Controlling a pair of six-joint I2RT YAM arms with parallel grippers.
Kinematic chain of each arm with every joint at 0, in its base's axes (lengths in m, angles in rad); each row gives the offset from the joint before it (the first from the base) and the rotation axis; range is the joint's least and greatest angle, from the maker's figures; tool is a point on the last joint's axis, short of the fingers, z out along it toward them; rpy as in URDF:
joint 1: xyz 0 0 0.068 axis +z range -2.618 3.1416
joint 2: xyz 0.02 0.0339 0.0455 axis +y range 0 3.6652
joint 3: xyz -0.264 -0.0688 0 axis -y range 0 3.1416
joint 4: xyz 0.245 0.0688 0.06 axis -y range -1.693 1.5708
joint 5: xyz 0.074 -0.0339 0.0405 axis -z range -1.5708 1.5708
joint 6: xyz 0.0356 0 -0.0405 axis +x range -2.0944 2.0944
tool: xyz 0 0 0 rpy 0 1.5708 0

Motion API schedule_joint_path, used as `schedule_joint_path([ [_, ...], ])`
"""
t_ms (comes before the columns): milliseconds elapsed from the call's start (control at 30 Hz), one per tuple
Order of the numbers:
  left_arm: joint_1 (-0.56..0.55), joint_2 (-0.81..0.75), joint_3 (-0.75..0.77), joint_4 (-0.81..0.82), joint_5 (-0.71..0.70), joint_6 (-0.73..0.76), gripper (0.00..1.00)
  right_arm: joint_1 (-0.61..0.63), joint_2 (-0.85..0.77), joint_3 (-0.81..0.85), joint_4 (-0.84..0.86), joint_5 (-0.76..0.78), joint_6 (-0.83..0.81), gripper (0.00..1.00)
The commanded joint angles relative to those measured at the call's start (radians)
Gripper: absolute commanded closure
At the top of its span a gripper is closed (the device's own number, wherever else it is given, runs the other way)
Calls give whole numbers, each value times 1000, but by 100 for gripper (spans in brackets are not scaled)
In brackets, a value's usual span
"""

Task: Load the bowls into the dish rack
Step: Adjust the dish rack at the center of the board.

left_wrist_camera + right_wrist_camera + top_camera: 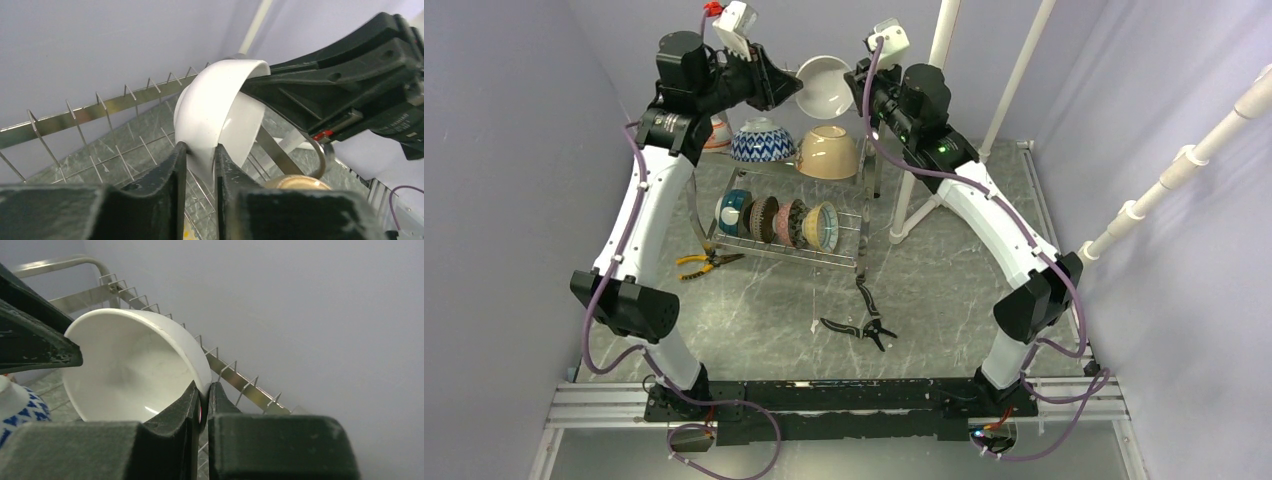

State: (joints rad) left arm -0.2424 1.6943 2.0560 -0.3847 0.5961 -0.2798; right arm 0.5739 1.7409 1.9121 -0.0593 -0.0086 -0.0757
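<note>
A plain white bowl [826, 88] hangs on its side above the top tier of the dish rack [776, 253], held from both sides. My left gripper [789, 88] is shut on its rim, one finger outside the wall and one inside, as the left wrist view shows [200, 150]. My right gripper [856, 80] pinches the opposite rim [203, 387]. On the top tier below sit a red-patterned bowl [717, 133], a blue-white zigzag bowl [762, 140] and a tan bowl [829, 152]. Several patterned bowls [779, 220] stand on edge in the lower tier.
The rack's prong rail [100, 107] runs just behind the white bowl. Yellow-handled pliers [707, 262] lie left of the rack and a black clamp tool [861, 325] lies in front of it. White pipes [944, 40] stand behind the right arm, near the purple walls.
</note>
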Motion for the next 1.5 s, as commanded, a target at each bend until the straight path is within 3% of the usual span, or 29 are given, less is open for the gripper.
schedule_joint_path([
  [0,1,18,-16,99,-76,45,84,-3,-69,-26,117,-16,-10,100],
  [100,-8,24,-48,149,-114,74,97,-3,-82,-67,154,-13,-17,99],
  [267,-28,38,-76,249,-157,123,97,-3,-83,-86,161,-18,-46,98],
  [400,-43,53,-75,274,-202,165,97,-3,-92,-111,188,-4,-62,92],
  [533,-58,45,-100,296,-247,213,97,-3,-101,-120,185,-12,-65,79],
  [633,-64,25,-135,337,-301,220,97,-3,-123,-150,200,-23,-51,57],
  [733,-64,12,-154,366,-351,222,98,-4,-141,-167,200,-43,-35,48],
  [1000,-88,-34,-234,482,-413,267,97,-15,-141,-121,150,-70,32,47],
  [1267,-146,-89,-365,699,-460,463,98,-48,-63,74,-31,-244,202,47],
  [1467,-188,-75,-339,719,-471,606,98,-48,-52,112,-61,-279,254,48],
])
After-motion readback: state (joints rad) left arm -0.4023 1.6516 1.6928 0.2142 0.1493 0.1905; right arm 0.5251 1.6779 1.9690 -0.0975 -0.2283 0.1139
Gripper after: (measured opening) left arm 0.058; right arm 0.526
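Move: The white bowl, its rim already pinched by the right fingers, has its middle about 5 cm to the left hand's right, level in reach and roughly 1 cm higher. From the left hand, the beige bowl on the rack is some 10 cm back, 5 cm right and 12 cm lower; the blue zigzag bowl 8 cm back, 8 cm left, as low. From the right hand, the white bowl's middle is about 6 cm left, level in reach and 1 cm up. Left fingers pinch the white bowl's rim, going about 5 cm forward, tipping up; right lets go, backing off upward. ##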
